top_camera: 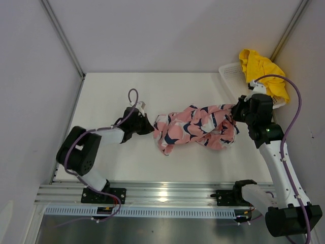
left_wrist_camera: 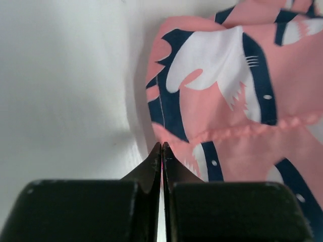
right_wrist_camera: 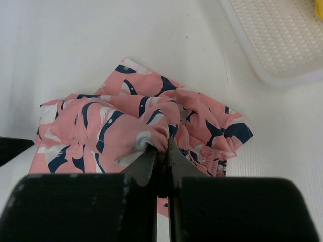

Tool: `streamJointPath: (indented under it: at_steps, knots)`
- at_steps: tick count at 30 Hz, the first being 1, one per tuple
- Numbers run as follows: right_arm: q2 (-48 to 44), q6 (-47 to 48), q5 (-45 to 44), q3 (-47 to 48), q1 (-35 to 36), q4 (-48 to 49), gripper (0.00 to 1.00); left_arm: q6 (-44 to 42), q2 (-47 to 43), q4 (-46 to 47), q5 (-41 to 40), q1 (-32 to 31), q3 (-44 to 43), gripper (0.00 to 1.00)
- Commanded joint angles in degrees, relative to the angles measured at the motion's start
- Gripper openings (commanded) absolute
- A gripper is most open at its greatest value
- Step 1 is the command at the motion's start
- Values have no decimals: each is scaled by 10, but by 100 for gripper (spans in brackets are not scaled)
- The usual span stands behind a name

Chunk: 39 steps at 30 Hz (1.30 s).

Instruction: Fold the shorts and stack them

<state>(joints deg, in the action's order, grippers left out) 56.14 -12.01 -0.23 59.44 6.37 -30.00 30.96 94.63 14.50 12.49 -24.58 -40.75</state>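
Observation:
The pink shorts (top_camera: 195, 129) with a navy-and-white leafy print lie crumpled mid-table, stretched left to right. My left gripper (top_camera: 152, 130) is at their left edge; in the left wrist view its jaws (left_wrist_camera: 162, 145) are shut above the hem of the pink shorts (left_wrist_camera: 227, 101), with nothing between the tips. My right gripper (top_camera: 234, 114) is at the right end, and in the right wrist view (right_wrist_camera: 166, 143) it is shut on a raised bunch of the pink shorts (right_wrist_camera: 111, 121). The yellow shorts (top_camera: 261, 68) lie heaped in the basket at the back right.
A white mesh basket (top_camera: 229, 71) sits at the back right corner against the wall, its rim (right_wrist_camera: 282, 40) just beyond the pink fabric. Walls close in the table on the left, back and right. The arm rail (top_camera: 162, 195) runs along the near edge.

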Motion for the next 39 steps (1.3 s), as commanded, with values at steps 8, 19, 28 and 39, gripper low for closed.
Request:
streamJointPath:
  at_steps: [8, 19, 28, 39]
  knots:
    - [-3, 1, 88, 16, -2, 35, 0, -15, -240, -111, 96, 149, 4, 0]
    - [5, 4, 91, 23, -3, 19, 0, -45, -170, -112, 53, 86, 7, 62]
    - [13, 10, 79, 15, -3, 19, 0, -41, -37, -76, 33, 4, -32, 75]
    - [15, 8, 81, 13, -3, 20, 0, -29, 49, -78, -25, -42, -88, 90]
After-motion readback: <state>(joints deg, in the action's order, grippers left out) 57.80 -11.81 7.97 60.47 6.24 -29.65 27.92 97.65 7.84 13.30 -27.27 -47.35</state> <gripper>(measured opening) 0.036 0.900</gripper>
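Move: The shorts' loose left edge lies just off the left hand's shut fingertips, roughly 2 cm right of them, 0 cm ahead and 3 cm lower; the middle of the shorts is about 19 cm right, 1 cm ahead. From the right hand, which already holds the raised right end, that left edge is about 31 cm left, 2 cm ahead and 24 cm down. The white basket stands some 23 cm ahead and 18 cm right of the right hand, low down. Up about 12 cm and left about 8, the left hand swings quickly away from the shorts' left edge with fingers shut, then opens them nearly wide while coming back down and right, dipping slightly backward before easing forward over that edge. The right hand keeps its pinch on the raised end and shifts some 2 cm left, turning slightly counter-clockwise. ##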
